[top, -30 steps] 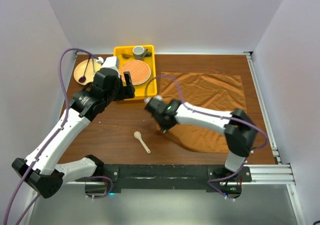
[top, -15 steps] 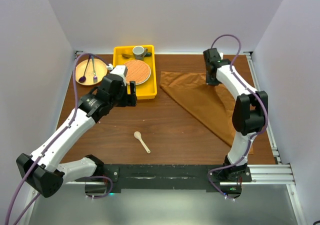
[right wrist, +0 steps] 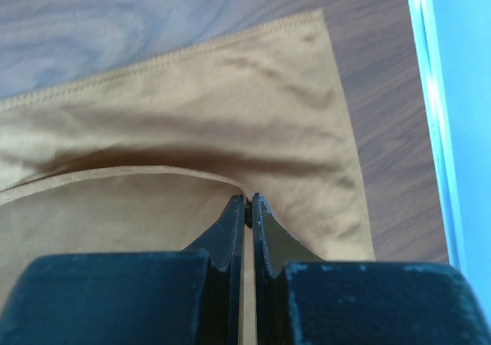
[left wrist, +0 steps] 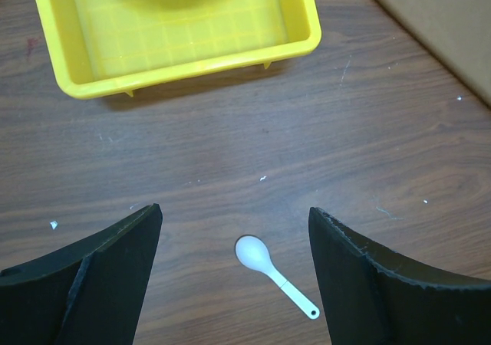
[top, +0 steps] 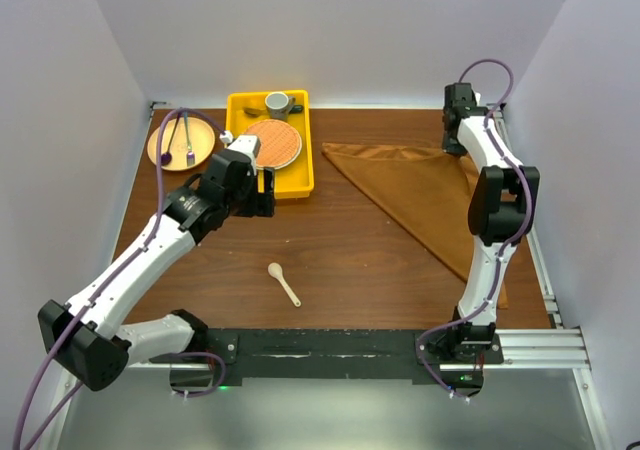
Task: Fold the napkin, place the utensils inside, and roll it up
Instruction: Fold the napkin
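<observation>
The rust-brown napkin [top: 415,192] lies folded into a triangle on the right of the table, its long edge running from near the tray down to the front right. My right gripper [top: 457,142] is at the napkin's far right corner, shut on the upper cloth layer's corner [right wrist: 247,201], which it holds over the lower layer [right wrist: 253,115]. The cream spoon [top: 284,282] lies on bare wood in front of the tray. My left gripper [top: 262,192] hovers open and empty above the table, with the spoon [left wrist: 270,272] seen between its fingers [left wrist: 92,276].
A yellow tray [top: 300,175] at the back holds a round orange woven mat [top: 272,142] and a grey cup [top: 278,102]. A tan plate [top: 172,146] with a purple spoon and a dark fork stands at the back left. A metal rail [top: 520,180] runs along the right edge.
My right gripper carried the napkin's front left corner across to the far right corner, folding the square into a triangle. My left gripper drifted slightly right, staying open.
</observation>
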You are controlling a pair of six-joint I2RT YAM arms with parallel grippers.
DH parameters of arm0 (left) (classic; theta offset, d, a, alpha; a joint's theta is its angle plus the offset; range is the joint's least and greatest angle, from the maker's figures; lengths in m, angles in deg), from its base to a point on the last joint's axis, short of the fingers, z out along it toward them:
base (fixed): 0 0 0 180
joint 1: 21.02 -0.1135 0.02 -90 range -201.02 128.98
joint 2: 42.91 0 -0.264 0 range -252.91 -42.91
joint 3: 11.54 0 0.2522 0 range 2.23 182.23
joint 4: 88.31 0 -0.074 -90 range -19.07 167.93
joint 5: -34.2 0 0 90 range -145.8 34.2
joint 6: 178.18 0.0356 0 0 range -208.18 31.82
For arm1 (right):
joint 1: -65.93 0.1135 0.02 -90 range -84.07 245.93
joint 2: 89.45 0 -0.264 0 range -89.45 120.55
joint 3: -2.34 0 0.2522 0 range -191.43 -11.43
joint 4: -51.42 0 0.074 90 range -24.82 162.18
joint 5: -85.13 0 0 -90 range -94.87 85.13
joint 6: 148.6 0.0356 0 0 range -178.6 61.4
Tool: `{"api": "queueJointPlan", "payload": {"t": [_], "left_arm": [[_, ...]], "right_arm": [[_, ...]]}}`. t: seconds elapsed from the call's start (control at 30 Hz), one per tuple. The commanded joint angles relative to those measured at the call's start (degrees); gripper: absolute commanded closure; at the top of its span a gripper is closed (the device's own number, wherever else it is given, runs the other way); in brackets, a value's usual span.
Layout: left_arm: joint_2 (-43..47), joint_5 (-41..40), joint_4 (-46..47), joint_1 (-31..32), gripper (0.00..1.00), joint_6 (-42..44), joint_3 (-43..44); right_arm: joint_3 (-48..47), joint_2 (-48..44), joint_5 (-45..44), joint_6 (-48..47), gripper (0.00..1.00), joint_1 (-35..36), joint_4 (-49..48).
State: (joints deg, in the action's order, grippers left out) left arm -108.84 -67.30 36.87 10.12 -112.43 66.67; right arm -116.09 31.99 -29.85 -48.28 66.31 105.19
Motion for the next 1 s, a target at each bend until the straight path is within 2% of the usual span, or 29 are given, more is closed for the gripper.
{"api": "queueJointPlan", "payload": {"t": [0.0,0.03,0.33,0.97], "left_arm": [[-1.4,1.7,2.0,-0.3,0.17,1.8,2.3],[-1.9,1.8,2.1,-0.3,0.17,2.1,2.6],[-4.9,2.9,1.4,-0.3,0.17,2.0,6.5],[-8.4,5.4,0.3,-0.4,0.18,-1.3,10.5]], "right_arm": [[-5.5,0.9,-1.9,-2.0,1.00,-0.2,-1.8],[-6.1,1.8,-1.6,-1.8,1.00,-2.5,-1.8],[-11.9,5.5,0.3,0.8,1.00,-7.2,-1.4],[-12.6,9.8,9.2,-0.1,1.00,-8.2,-4.0]]}}
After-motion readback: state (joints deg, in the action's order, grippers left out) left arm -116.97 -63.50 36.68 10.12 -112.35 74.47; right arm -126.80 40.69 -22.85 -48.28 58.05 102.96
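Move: Ahead and to the right of the right hand, which holds the napkin's folded-over corner, lies the napkin's far right corner: roughly 8 cm farther out, 9 cm to the right and 8 cm below. The napkin's far left corner is some 36 cm left and 9 cm ahead of that hand; its near right corner is about 36 cm back and 7 cm right. From the left hand, the far right corner lies about 31 cm ahead and 60 cm right, well below. Keeping its shut pinch on the napkin's folded-over corner, the right hand carries it right and forward towards the far right corner, swinging about 7 cm right, then easing back left nearly 2 cm while creeping forward to some 4 cm in all. It rises slightly, then sinks about 2 cm. The empty, open left hand drifts a few centimetres right and forward. ##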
